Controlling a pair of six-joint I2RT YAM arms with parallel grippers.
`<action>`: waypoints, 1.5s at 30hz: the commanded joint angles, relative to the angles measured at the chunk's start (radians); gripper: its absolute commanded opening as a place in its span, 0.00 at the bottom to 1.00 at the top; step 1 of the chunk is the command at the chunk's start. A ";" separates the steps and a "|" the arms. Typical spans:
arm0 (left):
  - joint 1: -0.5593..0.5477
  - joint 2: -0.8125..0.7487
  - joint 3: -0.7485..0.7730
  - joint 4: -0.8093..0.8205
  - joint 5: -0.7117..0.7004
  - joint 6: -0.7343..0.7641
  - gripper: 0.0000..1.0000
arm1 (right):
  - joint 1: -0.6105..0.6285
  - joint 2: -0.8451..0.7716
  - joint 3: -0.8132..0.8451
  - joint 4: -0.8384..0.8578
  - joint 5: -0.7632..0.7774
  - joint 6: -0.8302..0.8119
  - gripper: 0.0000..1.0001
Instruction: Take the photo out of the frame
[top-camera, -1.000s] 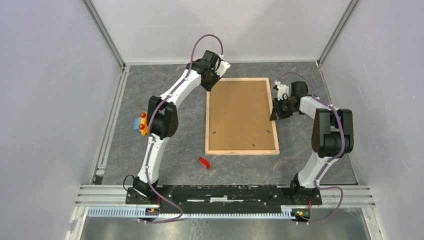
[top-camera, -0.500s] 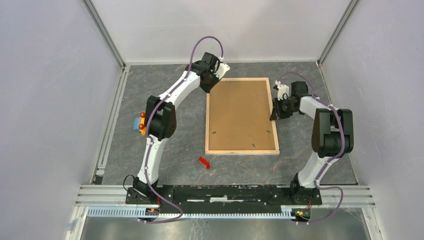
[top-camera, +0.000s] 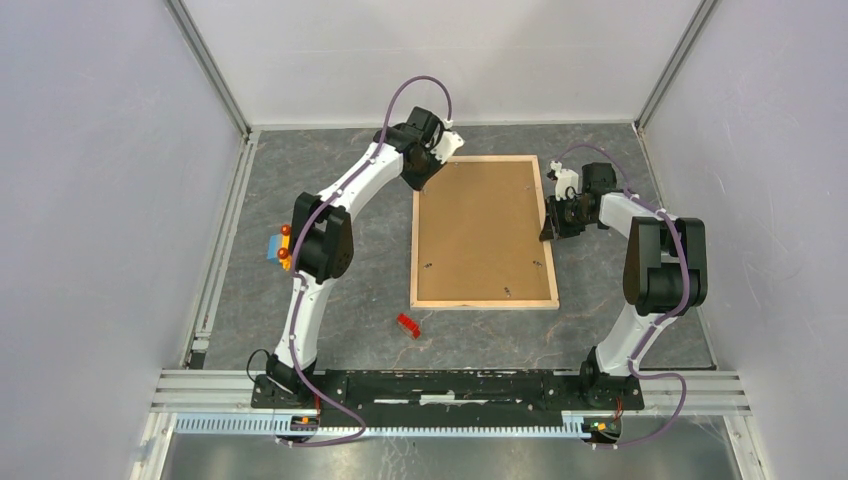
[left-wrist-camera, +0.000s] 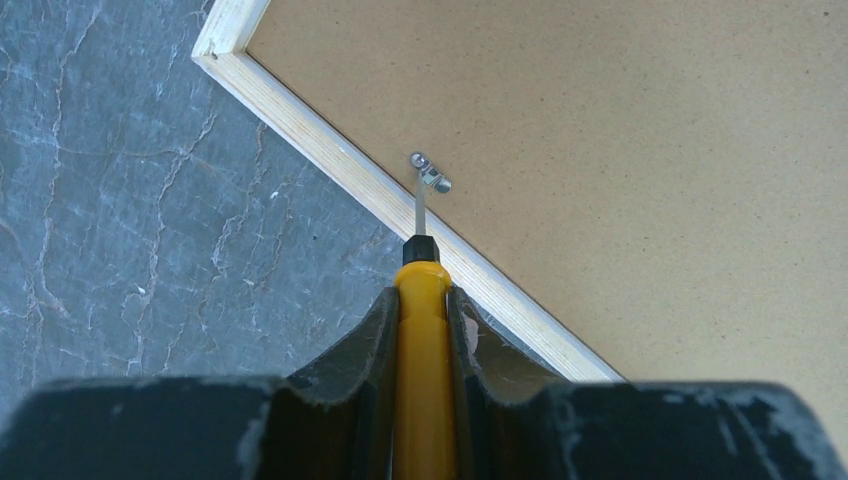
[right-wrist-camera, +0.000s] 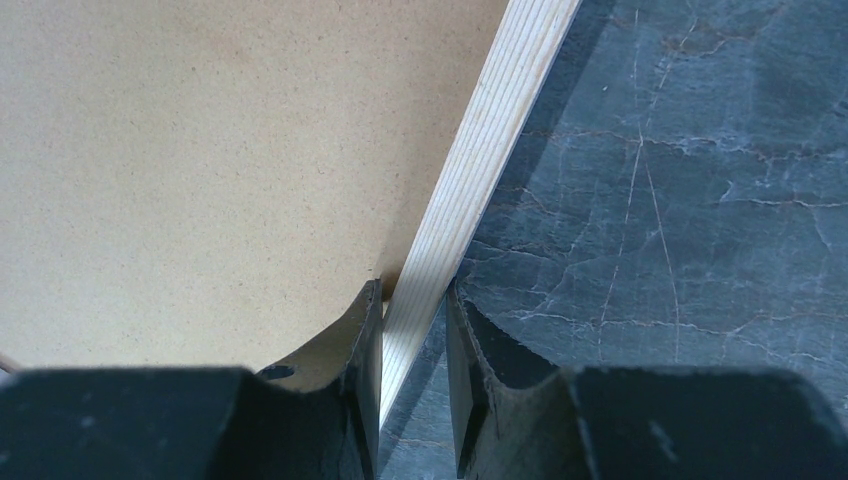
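The frame (top-camera: 485, 303) lies face down on the table, its pale wood edges around a plain brown backing board (top-camera: 480, 225). The photo is hidden under that board. My left gripper (top-camera: 432, 165) (left-wrist-camera: 422, 295) is at the frame's far left corner, shut on a yellow-handled screwdriver (left-wrist-camera: 424, 330). The screwdriver's blade tip touches a small metal clip (left-wrist-camera: 430, 175) on the board beside the wood rail (left-wrist-camera: 330, 160). My right gripper (top-camera: 550, 228) (right-wrist-camera: 415, 290) straddles the frame's right rail (right-wrist-camera: 510, 90), shut on it with one finger over the board and one outside.
A small red object (top-camera: 407, 325) lies on the grey marbled table in front of the frame's near left corner. More metal clips (top-camera: 508, 292) show along the frame's near edge. White walls enclose the table on three sides.
My left wrist has shifted slightly toward the frame's near side with the screwdriver. The right arm and the frame have not moved.
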 joint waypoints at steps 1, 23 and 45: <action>-0.022 -0.035 -0.007 -0.106 0.072 0.006 0.02 | 0.002 0.028 -0.016 0.010 0.043 -0.046 0.12; -0.031 -0.003 0.039 -0.088 0.141 -0.101 0.02 | 0.003 0.024 -0.020 0.005 0.052 -0.043 0.30; 0.020 -0.063 -0.013 -0.073 0.050 -0.090 0.02 | 0.012 0.002 -0.017 0.001 0.104 -0.044 0.64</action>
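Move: The metal clip beside the left rail lies about 4 cm ahead of the left hand, 2 cm to its right and 8 cm below, with the held screwdriver's tip already at it. That rail runs 2 cm left of the clip; the frame's far-left corner is 9 cm beyond the clip, and the next clip is some 19 cm nearer the base. From the right hand, already shut on the right rail, the first clip lies about 12 cm ahead and 26 cm left. The clip's tab is swung inward by the screwdriver tip, which starts on its rail side: the left hand draws back and right about 2 cm each, tilting some 5 degrees, then slides 2 cm left towards the rail, the tip now clear of the clip. Late on, the right fingers open to about double their gap and release the right rail, the hand shifting barely a centimetre. ##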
